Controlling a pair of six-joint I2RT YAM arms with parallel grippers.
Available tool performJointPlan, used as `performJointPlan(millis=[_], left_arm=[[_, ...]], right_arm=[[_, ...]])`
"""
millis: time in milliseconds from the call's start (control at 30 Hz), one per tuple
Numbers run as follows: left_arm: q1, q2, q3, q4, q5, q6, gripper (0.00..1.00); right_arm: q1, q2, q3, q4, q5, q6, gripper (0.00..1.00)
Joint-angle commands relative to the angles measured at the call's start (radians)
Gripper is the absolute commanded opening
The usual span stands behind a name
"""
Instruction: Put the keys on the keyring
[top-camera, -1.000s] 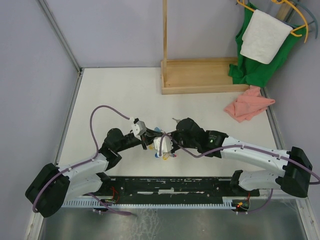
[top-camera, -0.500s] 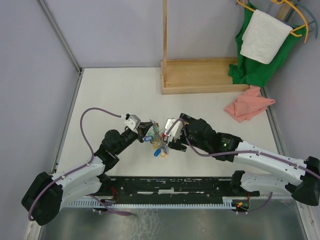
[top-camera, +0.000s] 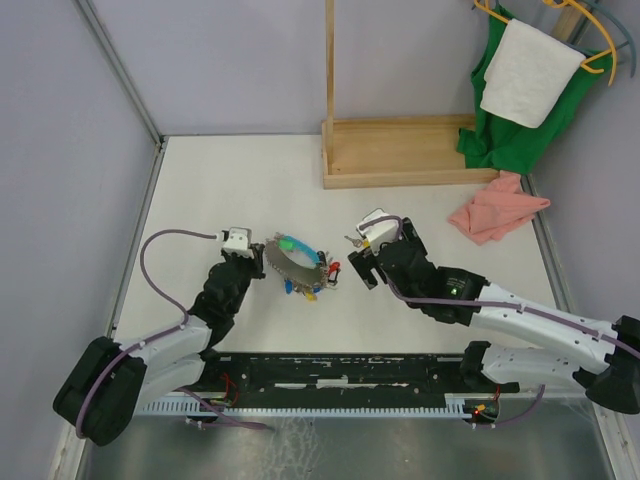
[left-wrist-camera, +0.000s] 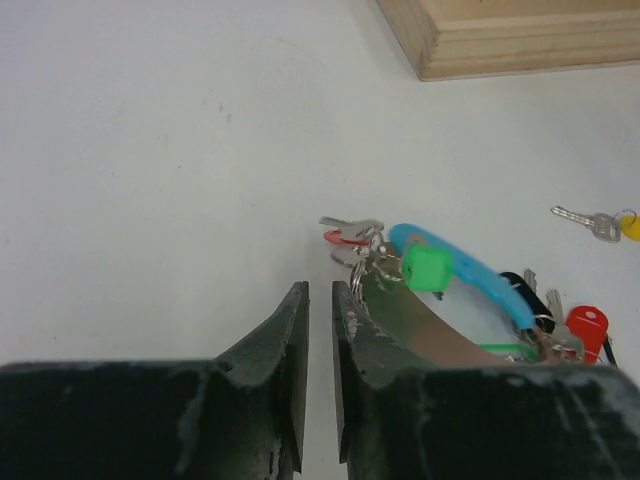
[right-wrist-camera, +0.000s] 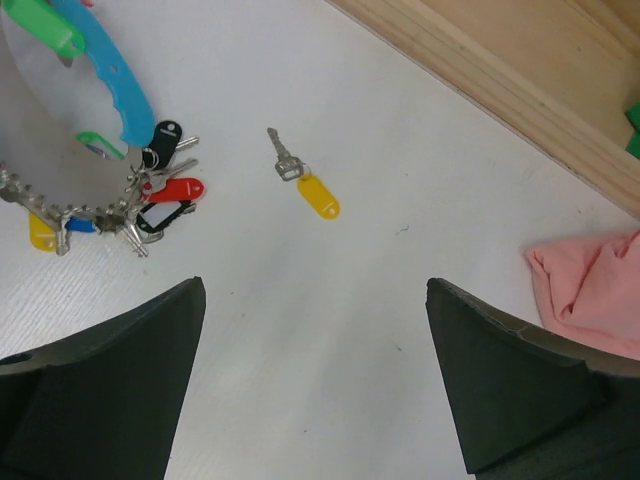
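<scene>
The keyring (top-camera: 293, 262), a large ring of light-blue band and grey metal with a bunch of multicoloured tagged keys, is still tipping down onto the white table. A loose silver key with a yellow tag (right-wrist-camera: 306, 181) lies apart, to the keyring's right (left-wrist-camera: 610, 224). A red-tagged key (right-wrist-camera: 176, 189) rests in the bunch at the ring's edge. My left gripper (left-wrist-camera: 320, 292) sits just left of the keyring (left-wrist-camera: 455, 300), its jaws a narrow slit apart with only table between them. My right gripper (right-wrist-camera: 315, 287) hovers wide open, nearer than the yellow-tagged key, holding nothing.
A wooden stand base (top-camera: 400, 152) sits at the back, seen also in the left wrist view (left-wrist-camera: 520, 35). A pink cloth (top-camera: 497, 208) lies at the right. Green and white cloths (top-camera: 520, 80) hang on a hanger at the top right. The walls close in on the left and back.
Both grippers were together on the keyring mid-table. The right gripper has opened wide and drawn back right, the left has let go and pulled left, and the keyring is still tipping down onto the table.
</scene>
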Motion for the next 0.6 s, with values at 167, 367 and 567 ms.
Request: performJointPlan(millis=[167, 367, 567], left_arm=[[0.009, -0.206, 0.041, -0.211, -0.227, -0.234, 0.50], [0.009, -0.520, 0.150, -0.560, -0.267, -0.377, 0.99], [0.010, -0.766, 0.312, -0.825, -0.251, -0.437, 0.99]], right_arm=[[0.002, -0.137, 0.009, -0.134, 0.215, 0.181, 1.00], [0.002, -0.244, 0.011, -0.220, 0.273, 0.212, 1.00], [0.002, -0.298, 0.060, -0.346, 0.323, 0.207, 1.00]])
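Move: The keyring with its bunch of keys is right beside the barely parted left fingers, its middle some 8 cm to their right, about 2 cm ahead and 7 cm below. The loose yellow-tagged key lies around 21 cm right and 8 cm ahead of that hand, 9 cm below. From the open right hand the keyring is about 16 cm left, 2 cm ahead; the yellow-tagged key 4 cm left, 8 cm ahead, both roughly 18 cm below. Leftward at first, then steeply up and a little back, the left hand clears the keyring, rising some 13 cm while its fingers spread from nearly shut to wide, letting the near end go; it rolls left side down by about 25 degrees and swings counter-clockwise. The empty right hand, still wide open, draws about 8 cm to the right and 4 cm up, away from the keyring, turning some 15 degrees clockwise. ##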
